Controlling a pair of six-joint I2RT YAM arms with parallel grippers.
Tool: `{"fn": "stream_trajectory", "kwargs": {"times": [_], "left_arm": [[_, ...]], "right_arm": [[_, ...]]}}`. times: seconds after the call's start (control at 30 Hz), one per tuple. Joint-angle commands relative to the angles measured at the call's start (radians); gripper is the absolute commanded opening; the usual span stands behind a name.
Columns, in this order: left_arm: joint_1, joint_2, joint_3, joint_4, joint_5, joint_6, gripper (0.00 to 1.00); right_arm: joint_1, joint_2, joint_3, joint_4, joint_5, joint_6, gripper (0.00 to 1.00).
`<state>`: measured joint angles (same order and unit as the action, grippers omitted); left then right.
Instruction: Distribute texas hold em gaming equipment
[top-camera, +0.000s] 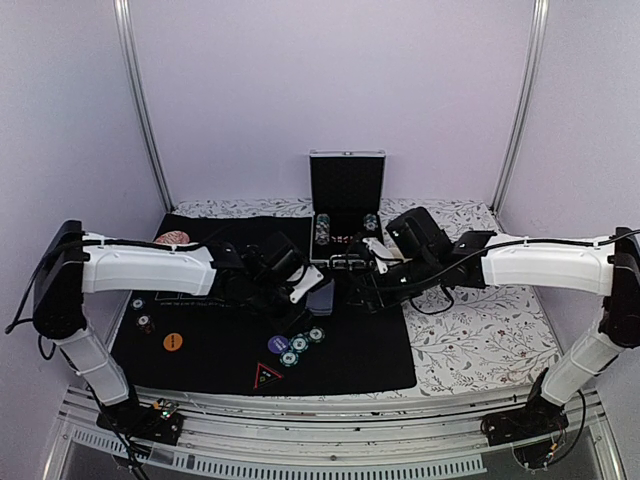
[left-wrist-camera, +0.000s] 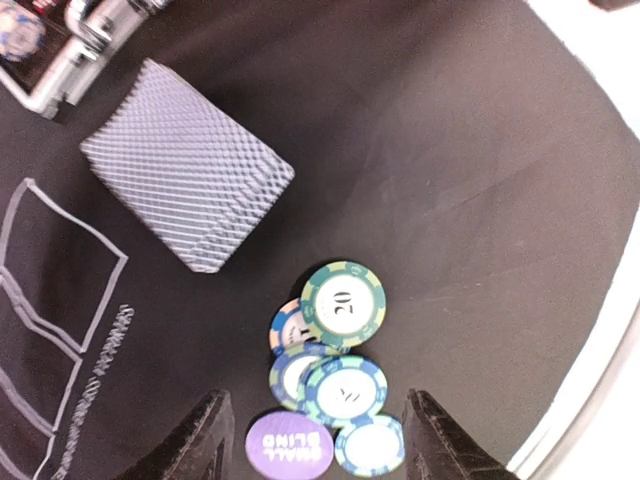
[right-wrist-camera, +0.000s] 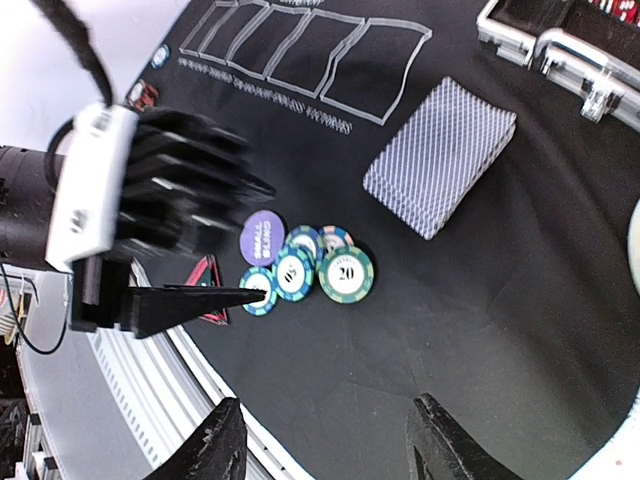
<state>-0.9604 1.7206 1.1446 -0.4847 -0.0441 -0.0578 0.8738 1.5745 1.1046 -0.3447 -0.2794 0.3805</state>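
Several green-and-blue edged poker chips (left-wrist-camera: 335, 355) lie overlapping on the black mat (left-wrist-camera: 480, 180), the top one marked 20. A purple SMALL BLIND button (left-wrist-camera: 288, 445) touches them. My left gripper (left-wrist-camera: 318, 442) hangs open just above this cluster, one finger on each side, holding nothing. A blue-grey deck of playing cards (left-wrist-camera: 185, 165) lies beyond the chips. My right gripper (right-wrist-camera: 330, 445) is open and empty, a short way from the chips (right-wrist-camera: 320, 270) and the deck (right-wrist-camera: 440, 165). From the top, an orange button (top-camera: 172, 341) and two more chips (top-camera: 142, 313) lie at the mat's left.
An open aluminium case (top-camera: 347, 180) with more chips stands at the back middle. A pinkish round object (top-camera: 172, 238) sits at the mat's back left corner. A red triangle logo (top-camera: 266, 377) marks the mat's front. The floral tablecloth (top-camera: 480, 330) lies right of the mat.
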Motion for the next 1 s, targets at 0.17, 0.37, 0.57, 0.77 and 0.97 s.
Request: {"fn": "stream_trajectory", "kwargs": {"times": [0.17, 0.37, 0.57, 0.77, 0.97], "left_arm": [[0.061, -0.18, -0.078, -0.056, -0.023, -0.065, 0.62], [0.105, -0.317, -0.112, -0.089, -0.014, -0.11, 0.67], [0.125, -0.436, -0.114, -0.129, -0.023, -0.147, 0.84], [0.129, -0.567, -0.132, -0.173, -0.041, -0.194, 0.97], [0.145, -0.693, -0.169, -0.204, -0.048, -0.227, 0.98]], "right_arm": [[-0.006, -0.162, -0.025, -0.025, 0.1, 0.007, 0.56], [-0.008, -0.307, -0.069, -0.03, 0.188, 0.009, 0.62], [-0.009, -0.435, -0.121, -0.039, 0.243, 0.018, 0.88], [-0.011, -0.544, -0.186, -0.041, 0.25, 0.067, 0.99], [-0.011, -0.631, -0.231, -0.042, 0.254, 0.084, 0.99]]}}
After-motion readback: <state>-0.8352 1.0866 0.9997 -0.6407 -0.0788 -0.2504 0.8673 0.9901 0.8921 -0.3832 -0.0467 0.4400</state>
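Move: The spread of chips lies right under my open left hand, about 6 cm down; the small blind button is some 5 cm left of their middle, and the card deck 12 cm ahead of it and 4 cm to its right. From my right hand the chips are about 13 cm left, neither ahead nor back, and 12 cm below. The deck is 11 cm ahead and 9 cm left of that hand, the mug 12 cm ahead and 6 cm right. I back both empty hands away from the placed chips and spread them apart: my left climbs about 14 cm while swinging 10 cm left, its fingertips tilting inward, and my right rises some 11 cm and goes 9 cm right, slightly back, its fingers tipping up. Partway through, both part-open grippers spread fully. ##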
